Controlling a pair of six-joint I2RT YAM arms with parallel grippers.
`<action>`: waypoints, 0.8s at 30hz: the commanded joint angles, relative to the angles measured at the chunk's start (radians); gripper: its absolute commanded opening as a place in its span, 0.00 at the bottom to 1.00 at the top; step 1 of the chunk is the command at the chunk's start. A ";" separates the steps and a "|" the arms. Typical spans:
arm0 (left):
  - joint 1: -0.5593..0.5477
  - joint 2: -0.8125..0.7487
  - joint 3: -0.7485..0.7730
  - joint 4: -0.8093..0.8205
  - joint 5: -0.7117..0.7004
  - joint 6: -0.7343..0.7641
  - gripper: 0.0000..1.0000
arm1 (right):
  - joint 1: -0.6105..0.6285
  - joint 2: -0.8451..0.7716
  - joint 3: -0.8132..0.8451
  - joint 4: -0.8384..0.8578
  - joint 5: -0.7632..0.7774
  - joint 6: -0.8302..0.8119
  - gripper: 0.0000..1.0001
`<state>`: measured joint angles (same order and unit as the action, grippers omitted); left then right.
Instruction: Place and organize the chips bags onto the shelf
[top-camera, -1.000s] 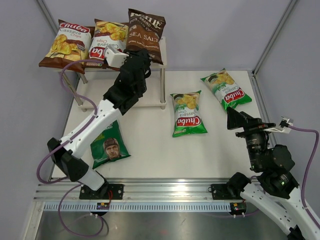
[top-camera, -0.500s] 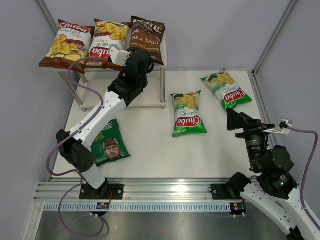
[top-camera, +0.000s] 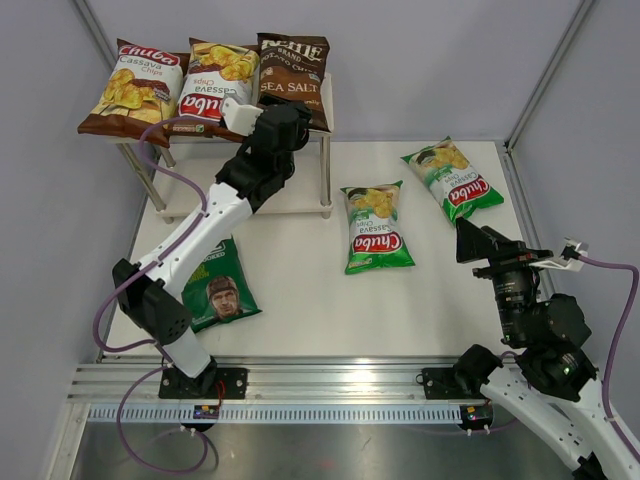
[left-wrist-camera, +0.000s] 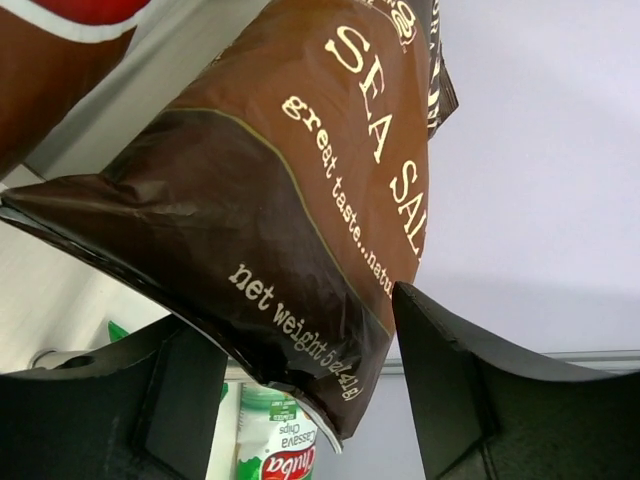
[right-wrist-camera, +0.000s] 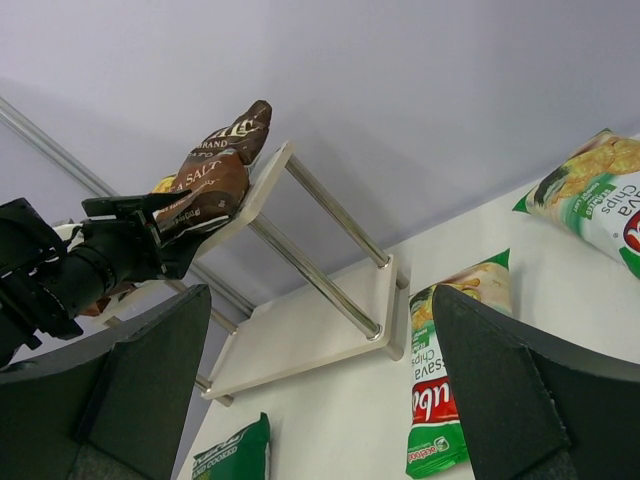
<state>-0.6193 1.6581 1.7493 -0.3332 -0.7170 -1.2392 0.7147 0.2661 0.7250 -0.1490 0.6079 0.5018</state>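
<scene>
The dark brown Kettle Sea Salt bag (top-camera: 292, 75) lies on the right end of the shelf's top board (top-camera: 327, 100), beside two brown Chuba bags (top-camera: 135, 88) (top-camera: 215, 80). My left gripper (top-camera: 278, 110) stands open at that board's front edge. In the left wrist view the Kettle bag's lower corner (left-wrist-camera: 290, 180) sits between the fingers of the left gripper (left-wrist-camera: 300, 320), with a gap on each side. Two green Chuba bags (top-camera: 375, 228) (top-camera: 455, 178) and a dark green bag with a face (top-camera: 218, 290) lie on the table. My right gripper (top-camera: 466, 240) hovers open and empty at the right.
The shelf's lower board (right-wrist-camera: 300, 340) carries nothing and has thin metal legs (top-camera: 326, 175) at its corners. Grey walls close in the table at the back and sides. The left arm stretches diagonally across the table's left half, above the face bag.
The left jaws have opened and let go of the Kettle bag, which now rests on the top board. The right arm has hardly moved.
</scene>
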 joint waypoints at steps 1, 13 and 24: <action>0.003 -0.023 0.015 -0.050 0.017 -0.008 0.69 | 0.003 -0.002 0.031 0.006 0.000 0.004 0.99; 0.004 -0.113 0.012 -0.116 0.045 0.083 0.99 | 0.003 0.031 0.065 -0.024 -0.048 0.014 0.99; 0.004 -0.328 -0.102 -0.070 0.122 0.289 0.99 | 0.003 0.289 0.206 -0.155 -0.265 -0.051 0.99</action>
<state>-0.6193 1.4300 1.6714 -0.4515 -0.6395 -1.0637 0.7147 0.4820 0.8814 -0.2459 0.4526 0.4885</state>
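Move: The Sea Salt bag's middle lies on the shelf top about 10 cm straight ahead of the left hand, roughly level with it; the brown Chuba bag beside it is some 16 cm to that hand's left and about 11 cm ahead. From the right hand, the near green Chuba bag lies about 22 cm ahead, 23 cm left and 36 cm below; the far green Chuba bag is about 37 cm ahead, straight out, equally low. Left opens wide, backs 6 cm off Sea Salt bag; right swings 5 cm left towards near green bag. ##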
